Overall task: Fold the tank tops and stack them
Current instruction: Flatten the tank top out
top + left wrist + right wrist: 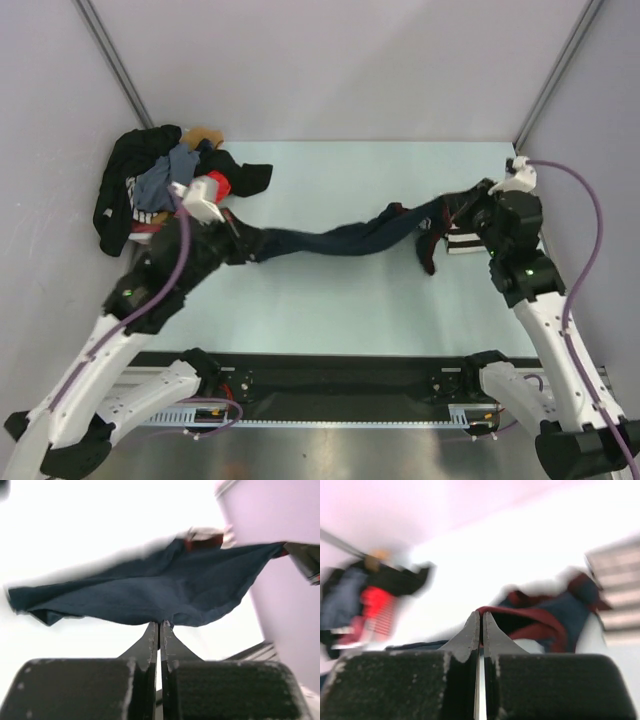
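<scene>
A dark navy tank top (340,238) with dark red trim hangs stretched in a twisted band above the table, between my two grippers. My left gripper (240,243) is shut on its left end. In the left wrist view the jaws (161,623) pinch the lower edge of the navy cloth (150,590). My right gripper (455,215) is shut on the other end, and the right wrist view shows the tips (481,612) closed on the red trim of the tank top (560,611). A loose strap hangs down beside the right gripper.
A heap of clothes (160,185) in black, grey-blue and red lies at the table's back left corner, just behind my left arm. The pale table surface (340,300) runs between the arms. Grey walls close in on both sides and at the back.
</scene>
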`<state>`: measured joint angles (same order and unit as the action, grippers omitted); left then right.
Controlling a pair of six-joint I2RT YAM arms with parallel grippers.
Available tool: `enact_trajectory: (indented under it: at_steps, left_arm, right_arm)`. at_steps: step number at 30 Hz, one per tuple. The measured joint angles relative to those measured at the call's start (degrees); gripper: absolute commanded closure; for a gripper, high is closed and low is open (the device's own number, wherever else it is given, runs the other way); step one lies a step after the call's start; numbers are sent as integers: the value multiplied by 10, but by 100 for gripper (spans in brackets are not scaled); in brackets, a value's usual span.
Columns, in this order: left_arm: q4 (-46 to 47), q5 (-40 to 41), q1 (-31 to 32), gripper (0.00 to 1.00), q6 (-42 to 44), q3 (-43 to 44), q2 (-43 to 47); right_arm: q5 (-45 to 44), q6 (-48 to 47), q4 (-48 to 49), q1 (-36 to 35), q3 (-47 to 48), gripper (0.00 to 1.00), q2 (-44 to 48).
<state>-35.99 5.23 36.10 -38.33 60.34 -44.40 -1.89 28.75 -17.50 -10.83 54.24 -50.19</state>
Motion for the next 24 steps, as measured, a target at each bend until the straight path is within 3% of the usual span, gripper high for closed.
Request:
enact_trajectory:
  at_steps: [6,13,19,24]
  left_arm:
    - [-67,54,-1,100,74,232,33]
    - [-90,76,-1,100,116,320,154]
    - [-91,103,-1,100,119,294,152]
    - [-67,159,-1,100,119,212,97]
  right_arm:
    - [26,-49,-14,-42,150,100,77]
    - [104,-70,-29,-47,247,100,179]
    - [147,-66,-56,-28,283,100,170]
    - [148,-53,-61,-17,285,100,69]
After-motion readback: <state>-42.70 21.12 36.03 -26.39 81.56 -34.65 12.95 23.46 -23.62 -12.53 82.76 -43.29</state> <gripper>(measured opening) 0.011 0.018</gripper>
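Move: Each hand still pinches an edge of the dark tank top, which sags between them some 30 cm over the table. The open table where it can be laid is about 8 cm ahead and 23 cm right of the left hand, and level with the right hand, roughly 28 cm to its left. The folded striped top lies 10 cm ahead and 9 cm right of the right hand; the laundry basket stands about 24 cm ahead and 27 cm left of the left hand. Up and back in one quick swing go both hands, the left rising about 23 cm and drawing leftward away from the right, fingertips tilting up some 40 degrees; the right goes back farther. Then both swing forward and sink a little, tips lowering again, keeping their pinch on the tank top's edge throughout. ##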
